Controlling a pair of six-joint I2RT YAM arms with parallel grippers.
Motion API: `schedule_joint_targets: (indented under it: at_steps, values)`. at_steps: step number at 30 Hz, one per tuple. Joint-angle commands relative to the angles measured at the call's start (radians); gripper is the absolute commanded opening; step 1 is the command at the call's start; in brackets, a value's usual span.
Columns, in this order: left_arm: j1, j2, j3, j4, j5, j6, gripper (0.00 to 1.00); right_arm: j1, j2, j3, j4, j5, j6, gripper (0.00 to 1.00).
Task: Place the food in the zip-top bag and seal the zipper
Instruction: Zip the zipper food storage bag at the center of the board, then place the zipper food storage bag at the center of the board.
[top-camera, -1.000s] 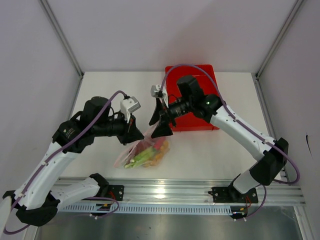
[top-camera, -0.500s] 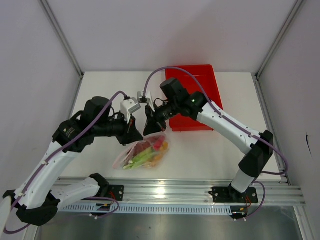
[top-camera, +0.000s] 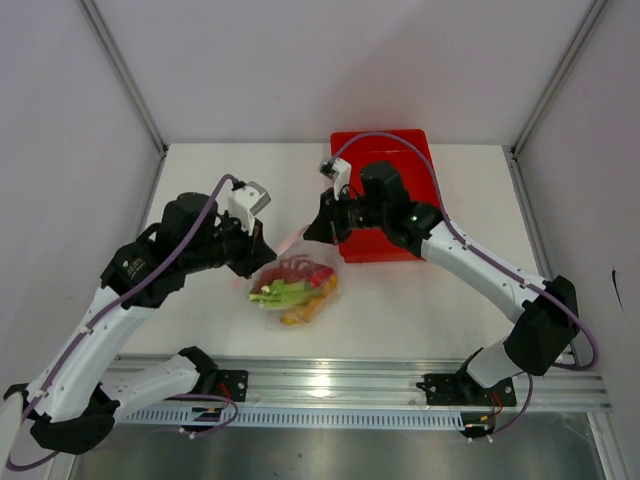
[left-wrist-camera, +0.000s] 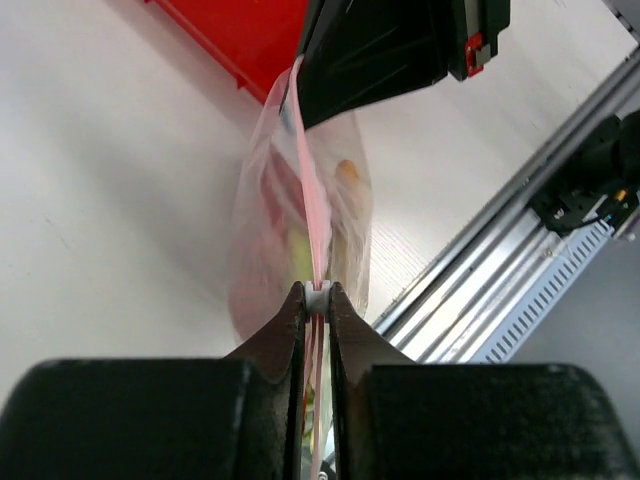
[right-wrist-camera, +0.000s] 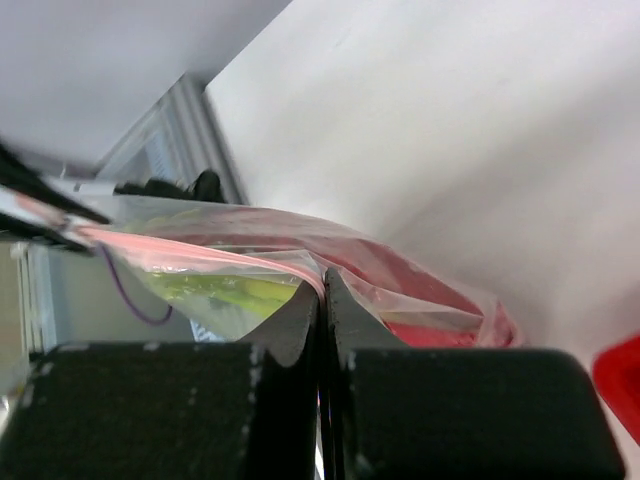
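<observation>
The zip-top bag (top-camera: 300, 275) hangs between my two grippers over the table, with its pink zipper (top-camera: 288, 240) stretched taut along the top. Inside lies the food: the green stalk (top-camera: 278, 293), the red lobster (top-camera: 318, 275) and yellow pieces (top-camera: 300, 315). My left gripper (top-camera: 258, 250) is shut on the zipper, its jaws pinching a small white slider (left-wrist-camera: 317, 293). My right gripper (top-camera: 312, 232) is shut on the zipper's right end (right-wrist-camera: 300, 268). In the right wrist view the stalk (right-wrist-camera: 225, 290) and lobster (right-wrist-camera: 440, 325) show through the plastic.
The red tray (top-camera: 400, 150) sits at the back right, just behind my right gripper. The aluminium rail (top-camera: 350, 375) runs along the near edge of the table. Grey walls enclose the table on three sides.
My right gripper went from open to shut on the bag's zipper end and drew back to the right. The left arm shifted toward the back of the table. The bag is pulled taut.
</observation>
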Motion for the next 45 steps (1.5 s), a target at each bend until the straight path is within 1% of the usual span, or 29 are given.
schedule_joint_targets:
  at_steps: [1, 5, 10, 14, 20, 23, 24, 25, 26, 27, 28, 30, 31, 33, 34, 36, 37, 38, 40, 41, 42, 44, 45]
  values:
    - [-0.007, -0.057, 0.018, -0.026, -0.069, -0.044, 0.06, -0.098, -0.045, -0.065, 0.129, 0.244, 0.176, 0.00]
    - [-0.005, -0.069, 0.010, -0.046, -0.121, -0.058, 0.04, -0.141, -0.061, -0.087, 0.104, 0.276, 0.192, 0.00]
    - [-0.005, -0.103, -0.005, -0.065, -0.169, -0.089, 0.01, -0.143, -0.081, -0.073, 0.066, 0.310, 0.170, 0.00]
    - [-0.005, -0.137, 0.000, -0.088, -0.202, -0.127, 0.01, -0.128, -0.075, -0.047, 0.057, 0.287, 0.147, 0.00]
    - [-0.007, -0.186, -0.014, -0.082, -0.310, -0.155, 0.01, -0.056, -0.018, 0.002, 0.052, 0.258, 0.129, 0.00]
    - [-0.005, -0.201, -0.029, -0.049, -0.372, -0.164, 0.27, -0.020, 0.019, 0.025, 0.072, 0.244, 0.144, 0.00]
    - [-0.005, -0.207, -0.043, -0.030, -0.411, -0.164, 0.43, -0.013, 0.039, 0.036, 0.080, 0.238, 0.153, 0.00]
    - [-0.005, -0.216, -0.048, 0.003, -0.437, -0.158, 0.52, -0.001, 0.050, 0.043, 0.090, 0.241, 0.167, 0.00]
    - [-0.007, -0.227, -0.054, 0.022, -0.464, -0.153, 0.71, 0.003, 0.063, 0.053, 0.096, 0.241, 0.173, 0.00]
    - [-0.007, -0.230, -0.056, 0.037, -0.500, -0.150, 0.78, 0.006, 0.092, 0.062, 0.104, 0.230, 0.181, 0.00]
    - [-0.007, -0.232, -0.046, 0.049, -0.586, -0.140, 0.85, 0.006, 0.109, 0.082, 0.113, 0.226, 0.198, 0.00]
    - [-0.007, -0.242, -0.034, 0.094, -0.684, -0.124, 0.99, 0.007, 0.145, 0.105, 0.132, 0.218, 0.216, 0.00]
    - [-0.007, -0.249, -0.019, 0.112, -0.768, -0.100, 1.00, 0.007, 0.180, 0.119, 0.138, 0.218, 0.222, 0.00]
    - [-0.008, -0.265, -0.016, 0.181, -0.802, -0.071, 0.99, 0.004, 0.215, 0.157, 0.161, 0.230, 0.248, 0.00]
    - [-0.007, -0.272, -0.016, 0.204, -0.778, -0.046, 0.99, 0.004, 0.252, 0.187, 0.178, 0.247, 0.256, 0.00]
    - [-0.007, -0.278, -0.020, 0.241, -0.727, -0.048, 1.00, -0.002, 0.295, 0.220, 0.198, 0.270, 0.287, 0.00]
    - [-0.007, -0.282, -0.022, 0.249, -0.692, -0.055, 1.00, -0.008, 0.353, 0.241, 0.208, 0.269, 0.299, 0.00]
    - [-0.007, -0.284, -0.042, 0.250, -0.629, -0.063, 0.99, -0.016, 0.388, 0.302, 0.208, 0.261, 0.322, 0.00]
    - [-0.007, -0.293, -0.077, 0.264, -0.572, -0.080, 0.99, -0.031, 0.459, 0.371, 0.201, 0.241, 0.337, 0.00]
    - [-0.008, -0.298, -0.098, 0.267, -0.530, -0.084, 1.00, -0.034, 0.531, 0.410, 0.198, 0.221, 0.342, 0.00]
    - [-0.008, -0.302, -0.124, 0.269, -0.518, -0.093, 0.99, -0.037, 0.563, 0.478, 0.193, 0.217, 0.351, 0.00]
    - [-0.008, -0.319, -0.149, 0.280, -0.486, -0.110, 0.99, -0.039, 0.625, 0.549, 0.172, 0.212, 0.359, 0.00]
    - [-0.008, -0.324, -0.180, 0.280, -0.465, -0.118, 0.99, -0.037, 0.684, 0.620, 0.161, 0.215, 0.365, 0.00]
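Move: The bag of food hangs below both hands: its middle lies about 2 cm back, 6 cm right and 14 cm below the left hand, and 10 cm back, 4 cm left and 12 cm below the right. Both pinch its zipper, and the stretch of zipper between them has its middle some 4 cm ahead and 4 cm right of the left hand. From the right hand, the red bin's middle is about 22 cm ahead, 25 cm right and 15 cm down. The zipper, pinched by both hands, is first pulled between them: the right runs some 6 cm forward and 4 cm right along it while the left draws left. After about 5 cm the left opens wide and lets go, continuing left and up while tipping up and turning counter-clockwise some 30 degrees. The right eases back slightly, then carries the mouth forward and left, sinking about 8 cm, still gripping. ##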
